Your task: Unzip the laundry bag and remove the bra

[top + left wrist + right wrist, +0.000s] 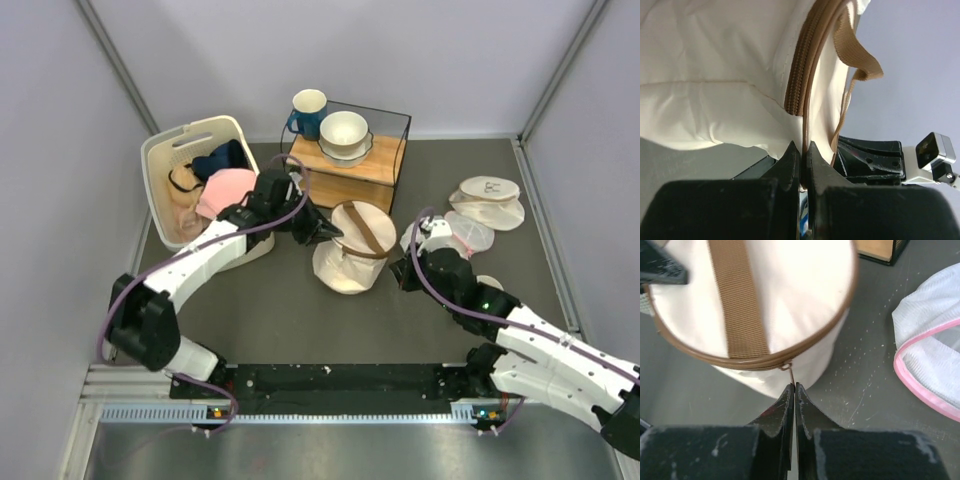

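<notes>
The laundry bag [352,250], a cream cylinder with a brown strap [735,300] across its lid, stands tilted at the middle of the table. My left gripper [335,232] is at its left upper side, shut [803,147] on the bag's brown trim [715,65] just below the end of the brown zipper [802,65]. My right gripper [397,272] is at the bag's right side. In the right wrist view its jaws [794,386] are shut on the thin metal zipper pull [789,372] hanging from the closed zipper rim. The bra is hidden.
A cream plastic basket [165,160] with pink and dark garments stands at the back left. Behind the bag, a wooden box [345,170] in a black wire frame carries a blue mug [308,112] and bowls [344,132]. White mesh pouches with pink rims [932,360] lie to the right.
</notes>
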Tool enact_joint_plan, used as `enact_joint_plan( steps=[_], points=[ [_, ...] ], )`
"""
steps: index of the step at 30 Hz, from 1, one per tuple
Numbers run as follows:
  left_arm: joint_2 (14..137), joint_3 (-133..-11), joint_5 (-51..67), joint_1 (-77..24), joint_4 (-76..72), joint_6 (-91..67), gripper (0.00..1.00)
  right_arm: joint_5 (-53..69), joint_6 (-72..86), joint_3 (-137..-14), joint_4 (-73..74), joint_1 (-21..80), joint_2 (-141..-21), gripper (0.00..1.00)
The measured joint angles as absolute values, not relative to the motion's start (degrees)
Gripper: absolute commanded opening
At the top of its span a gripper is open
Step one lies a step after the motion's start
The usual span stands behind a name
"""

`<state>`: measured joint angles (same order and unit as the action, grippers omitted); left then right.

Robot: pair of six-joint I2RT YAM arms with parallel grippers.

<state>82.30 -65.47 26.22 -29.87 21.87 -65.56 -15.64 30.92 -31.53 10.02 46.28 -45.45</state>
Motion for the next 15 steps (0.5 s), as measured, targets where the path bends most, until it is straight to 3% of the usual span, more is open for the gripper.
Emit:
enact_joint_plan(
  steps=[3,6,7,10,11,15],
  points=[
    [87.4,-66.2,31.7,-29.6,17.7,-62.5,0.00,-14.3,30.3,-31.6,11.8,46.2,-44.8,0.00],
    [94.3,-69.4,36.3,-29.5,16.4,-58.7,0.15,-13.1,30.2,-31.6,13.3,46.2,-43.9,0.00],
    [95.9,-70.3,36.9,-29.5,16.7,-57.5,0.32,-12.9,30.4,-31.6,13.6,46.3,-43.7,0.00],
    [98.5,-73.7,37.1,-29.5,19.2,-53.6,0.61,-12.3,32.1,-31.6,14.4,46.5,-43.8,0.00],
    [98.5,-74.5,36.4,-29.5,20.4,-52.4,0.81,-12.1,32.8,-31.6,14.4,46.6,-44.0,0.00],
    [95.6,-76.8,32.5,-29.5,25.3,-48.9,0.87,-12.0,35.3,-31.6,14.1,47.0,-44.9,0.00]
  ],
)
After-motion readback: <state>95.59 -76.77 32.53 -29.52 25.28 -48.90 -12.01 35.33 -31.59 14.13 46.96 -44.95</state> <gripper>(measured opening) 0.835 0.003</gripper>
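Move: The left fingers pinch the laundry bag's rim on its left side; the bag's middle lies some 3 cm to their right, 2 cm back and 6 cm below. From the right hand, closed on the zip pull, the bag's middle is about 6 cm left, 3 cm ahead and 4 cm below. The wooden shelf stands roughly 12 cm straight ahead of the left hand, 9 cm lower; the mesh bag lies 12 cm right of the right hand, 5 cm ahead and 13 cm below. Down, to the right and slightly forward, about 5 cm in all, the left hand carries the pinched rim towards the right hand. It then opens its fingers wide, lets go of the bag and starts backing off up and left. The right hand keeps its grip on the zip pull, easing back towards the base some 2 cm and a little down. ##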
